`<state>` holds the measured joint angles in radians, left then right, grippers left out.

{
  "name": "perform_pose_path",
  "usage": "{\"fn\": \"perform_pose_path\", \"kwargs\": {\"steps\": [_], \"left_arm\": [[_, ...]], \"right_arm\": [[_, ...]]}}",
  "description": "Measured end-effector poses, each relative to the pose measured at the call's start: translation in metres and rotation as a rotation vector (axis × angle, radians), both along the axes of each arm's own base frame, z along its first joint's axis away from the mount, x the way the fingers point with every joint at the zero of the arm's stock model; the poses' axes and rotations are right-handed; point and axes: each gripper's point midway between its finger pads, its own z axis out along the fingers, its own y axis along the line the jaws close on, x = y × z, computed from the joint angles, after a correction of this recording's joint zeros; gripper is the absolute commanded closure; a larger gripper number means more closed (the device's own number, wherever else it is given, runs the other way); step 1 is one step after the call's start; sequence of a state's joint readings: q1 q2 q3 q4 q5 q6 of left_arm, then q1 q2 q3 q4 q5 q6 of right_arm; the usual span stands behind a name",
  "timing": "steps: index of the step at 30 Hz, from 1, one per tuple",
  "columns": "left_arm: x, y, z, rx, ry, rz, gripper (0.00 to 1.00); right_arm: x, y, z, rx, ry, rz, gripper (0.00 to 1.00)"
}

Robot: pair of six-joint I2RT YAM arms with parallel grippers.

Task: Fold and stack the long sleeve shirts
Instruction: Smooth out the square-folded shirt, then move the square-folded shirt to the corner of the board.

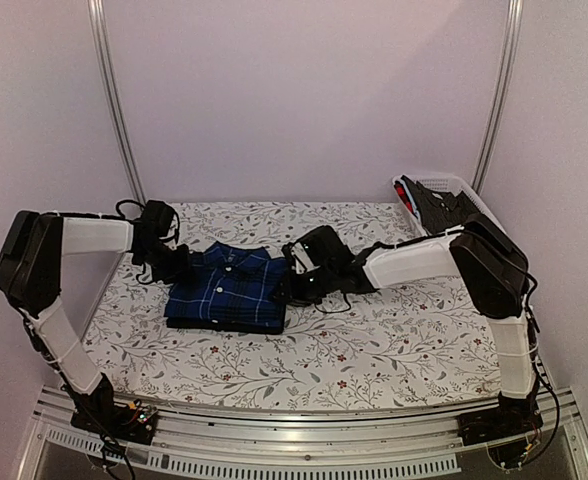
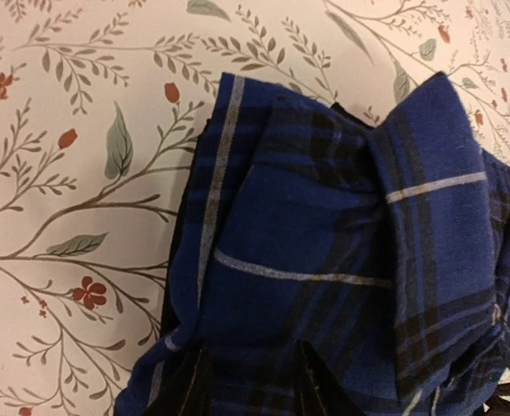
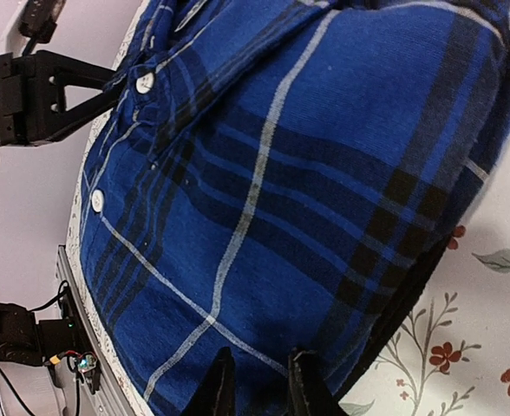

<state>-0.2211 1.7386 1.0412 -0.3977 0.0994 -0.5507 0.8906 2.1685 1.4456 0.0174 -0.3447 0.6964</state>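
Note:
The blue plaid shirt (image 1: 226,288) lies folded in the middle of the table, collar toward the back. It rests on a black shirt, of which only a dark edge (image 1: 222,325) shows beneath it. My left gripper (image 1: 181,264) is at the shirt's left edge, and the left wrist view shows its gripper (image 2: 251,388) partly open over the plaid cloth (image 2: 324,243). My right gripper (image 1: 287,285) is at the opposite edge. In the right wrist view, that gripper (image 3: 259,388) is partly open at the plaid fold (image 3: 272,199) just above the black edge (image 3: 415,290).
A white lattice basket (image 1: 452,187) holding dark clothing stands at the back right corner. The floral tablecloth (image 1: 394,340) covers the table. Metal frame posts rise at the back left (image 1: 114,100) and back right (image 1: 499,90).

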Motion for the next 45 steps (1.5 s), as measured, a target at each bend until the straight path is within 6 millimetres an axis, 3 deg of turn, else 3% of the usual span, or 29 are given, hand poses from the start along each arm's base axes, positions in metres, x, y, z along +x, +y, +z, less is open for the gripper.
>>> {"fn": "perform_pose_path", "kwargs": {"steps": [5, 8, 11, 14, 17, 24, 27, 30, 36, 45], "left_arm": [[0.01, -0.017, 0.046, -0.001, -0.102, -0.033, 0.59], [0.012, -0.047, 0.078, -0.03, -0.18, -0.092, 0.54], [0.006, -0.083, 0.093, -0.072, -0.211, -0.157, 0.48], [-0.005, -0.122, 0.095, -0.11, -0.204, -0.229, 0.41], [-0.01, -0.163, 0.091, -0.14, -0.191, -0.296, 0.34], [-0.027, -0.26, 0.057, -0.183, -0.121, -0.445, 0.23], [-0.033, -0.287, 0.045, -0.195, -0.096, -0.479, 0.21], [-0.036, -0.301, 0.032, -0.2, -0.071, -0.493, 0.19], [-0.029, -0.307, 0.006, -0.18, -0.038, -0.478, 0.18], [-0.022, -0.303, -0.017, -0.138, -0.021, -0.457, 0.18]], "right_arm": [[0.002, -0.019, 0.022, -0.038, -0.053, -0.035, 0.55], [0.009, -0.03, 0.053, -0.031, -0.12, -0.068, 0.41], [0.019, -0.046, 0.09, -0.011, -0.199, -0.112, 0.29], [0.031, -0.069, 0.114, -0.011, -0.258, -0.17, 0.16], [0.042, -0.096, 0.121, -0.041, -0.29, -0.229, 0.02], [0.053, -0.149, 0.116, -0.122, -0.31, -0.338, 0.01], [0.054, -0.168, 0.119, -0.139, -0.315, -0.378, 0.01], [0.054, -0.181, 0.124, -0.147, -0.326, -0.41, 0.01], [0.052, -0.203, 0.133, -0.165, -0.35, -0.467, 0.01], [0.051, -0.209, 0.135, -0.174, -0.356, -0.482, 0.01]]}}
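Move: The middle of the folded blue shirt lies about 10 cm to the left hand's right and some 3 cm back, roughly 2 cm lower; the black shirt is squarely beneath it, with its middle about 10 cm right, 4 cm back and 4 cm below that hand. From the right hand the blue shirt's middle is some 11 cm left, 2 cm ahead and 3 cm down. The white basket stands about 37 cm to the right hand's right and 20 cm ahead, near its height. Both hands come up off the blue shirt, opening wide. The left rises nearly 10 cm, swings about 30 cm right across the shirt, turning clockwise, then sinks just past the stack's right edge, close over the table. The right clears out rightward about 20 cm, also rising and going slightly forward, its wrist tipping up and turning clockwise. ##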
